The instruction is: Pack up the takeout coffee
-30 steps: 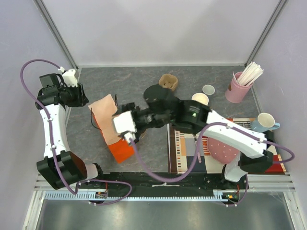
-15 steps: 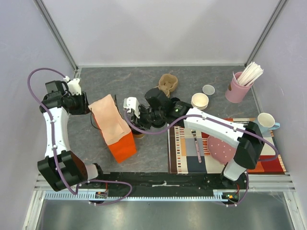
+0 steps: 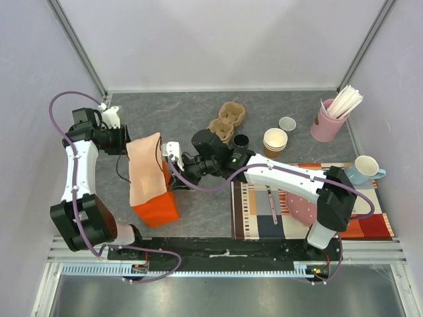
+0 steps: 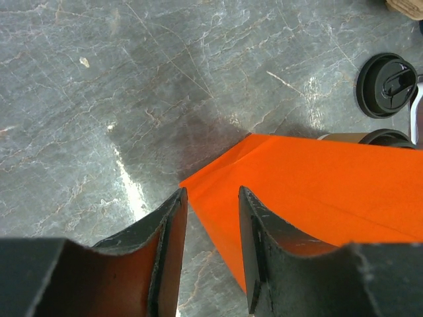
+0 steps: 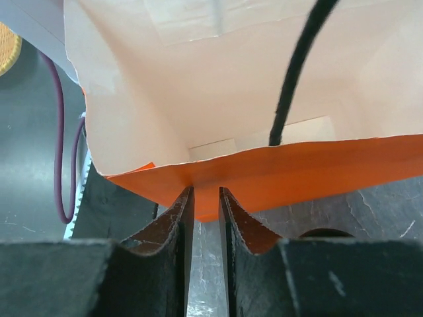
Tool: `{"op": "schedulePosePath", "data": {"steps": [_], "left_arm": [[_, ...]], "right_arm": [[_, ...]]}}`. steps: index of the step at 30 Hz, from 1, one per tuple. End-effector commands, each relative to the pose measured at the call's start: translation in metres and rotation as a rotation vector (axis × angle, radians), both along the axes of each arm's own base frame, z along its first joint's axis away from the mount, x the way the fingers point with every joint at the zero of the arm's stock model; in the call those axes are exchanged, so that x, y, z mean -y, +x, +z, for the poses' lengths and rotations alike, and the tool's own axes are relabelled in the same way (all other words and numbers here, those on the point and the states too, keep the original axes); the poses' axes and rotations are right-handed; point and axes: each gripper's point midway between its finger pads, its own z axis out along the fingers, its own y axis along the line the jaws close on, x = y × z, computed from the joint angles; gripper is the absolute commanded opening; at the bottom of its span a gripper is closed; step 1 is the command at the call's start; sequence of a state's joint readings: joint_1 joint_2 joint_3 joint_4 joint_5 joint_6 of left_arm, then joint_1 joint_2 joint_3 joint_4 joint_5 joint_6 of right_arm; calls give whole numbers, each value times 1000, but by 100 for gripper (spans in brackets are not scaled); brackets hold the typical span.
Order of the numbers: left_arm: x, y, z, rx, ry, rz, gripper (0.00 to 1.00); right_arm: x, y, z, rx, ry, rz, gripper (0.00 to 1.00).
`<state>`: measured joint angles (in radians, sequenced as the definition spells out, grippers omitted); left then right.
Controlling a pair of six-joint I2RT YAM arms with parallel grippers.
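The orange paper bag (image 3: 155,206) stands tilted at the left, its cream inside and a black cord handle showing. In the left wrist view, the takeout coffee (image 4: 386,137) peeks out behind the bag (image 4: 317,178); only its black lid and brown rim show. It is hidden under the right arm in the top view. My left gripper (image 3: 125,140) is at the bag's far-left edge. Its jaws (image 4: 211,191) are open, with the bag's corner reaching between them. My right gripper (image 3: 170,170) is at the bag's right lip. Its jaws (image 5: 206,191) are narrowly open, with the orange lip (image 5: 277,178) between the tips.
A dark blue cup (image 3: 241,140), a cardboard cup carrier (image 3: 228,119) and a stack of paper cups (image 3: 275,140) sit behind the right arm. Farther right are a pink holder of straws (image 3: 327,122), a blue mug (image 3: 363,168), and a striped mat (image 3: 254,218) with a pink plate (image 3: 301,208).
The right gripper came down to the bag's right lip, and its jaws narrowed a lot. The left gripper shifted right and the bag turned more upright.
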<state>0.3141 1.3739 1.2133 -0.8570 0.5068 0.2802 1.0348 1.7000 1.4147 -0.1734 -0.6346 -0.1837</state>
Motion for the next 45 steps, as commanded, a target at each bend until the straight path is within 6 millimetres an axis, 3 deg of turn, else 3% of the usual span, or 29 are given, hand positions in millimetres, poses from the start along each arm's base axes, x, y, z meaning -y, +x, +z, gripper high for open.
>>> {"op": "schedulePosePath", "data": {"steps": [1, 8, 15, 21, 23, 24, 25, 27, 32, 40, 45], "left_arm": [[3, 18, 23, 77, -22, -1, 43], [-5, 19, 37, 127, 45, -2, 44], [-16, 22, 45, 147, 103, 23, 46], [-18, 19, 42, 140, 114, 26, 47], [-19, 19, 43, 144, 128, 27, 47], [-20, 19, 42, 143, 133, 27, 47], [-22, 19, 42, 142, 142, 30, 47], [-23, 19, 42, 141, 146, 30, 47], [-24, 18, 37, 131, 154, 23, 47], [-20, 22, 35, 125, 126, 18, 48], [-20, 22, 39, 139, 127, 15, 48]], "right_arm": [[-7, 11, 32, 26, 85, -11, 28], [31, 60, 49, 80, 57, -165, 34], [89, 140, 64, 111, 55, -374, 50], [116, 212, 43, 77, -8, -519, 56], [124, 240, 25, 122, -94, -594, 56], [124, 251, 33, 155, -103, -619, 56], [125, 258, 5, 126, -183, -628, 56], [124, 277, -11, 142, -250, -643, 57], [129, 282, -46, 105, -386, -641, 58], [138, 266, -87, 80, -503, -584, 62], [140, 269, -100, 73, -543, -587, 61]]}}
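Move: The right hand is at the right rim of the orange bag, whose middle lies about 7 cm to its left, 4 cm ahead and 9 cm lower. It goes for the cup carrier, roughly 35 cm ahead, 17 cm right and 19 cm below. On the way are the lidded cup, 12 cm ahead and 5 cm right, and the black lid, 20 ahead and 14 right. From the left hand the carrier is some 18 cm ahead and 32 cm right. Forward and to its right, the empty right hand swings off the bag's side, some 27 cm out and 14 cm across, rising slightly above the lidded cup and then sinking to hover just short of the cup carrier. On the way its fingers spread to about double, and the wrist turns clockwise about 35 degrees and tips the fingers downward. The left hand eases about 3 cm up, left and forward, away from the bag. ##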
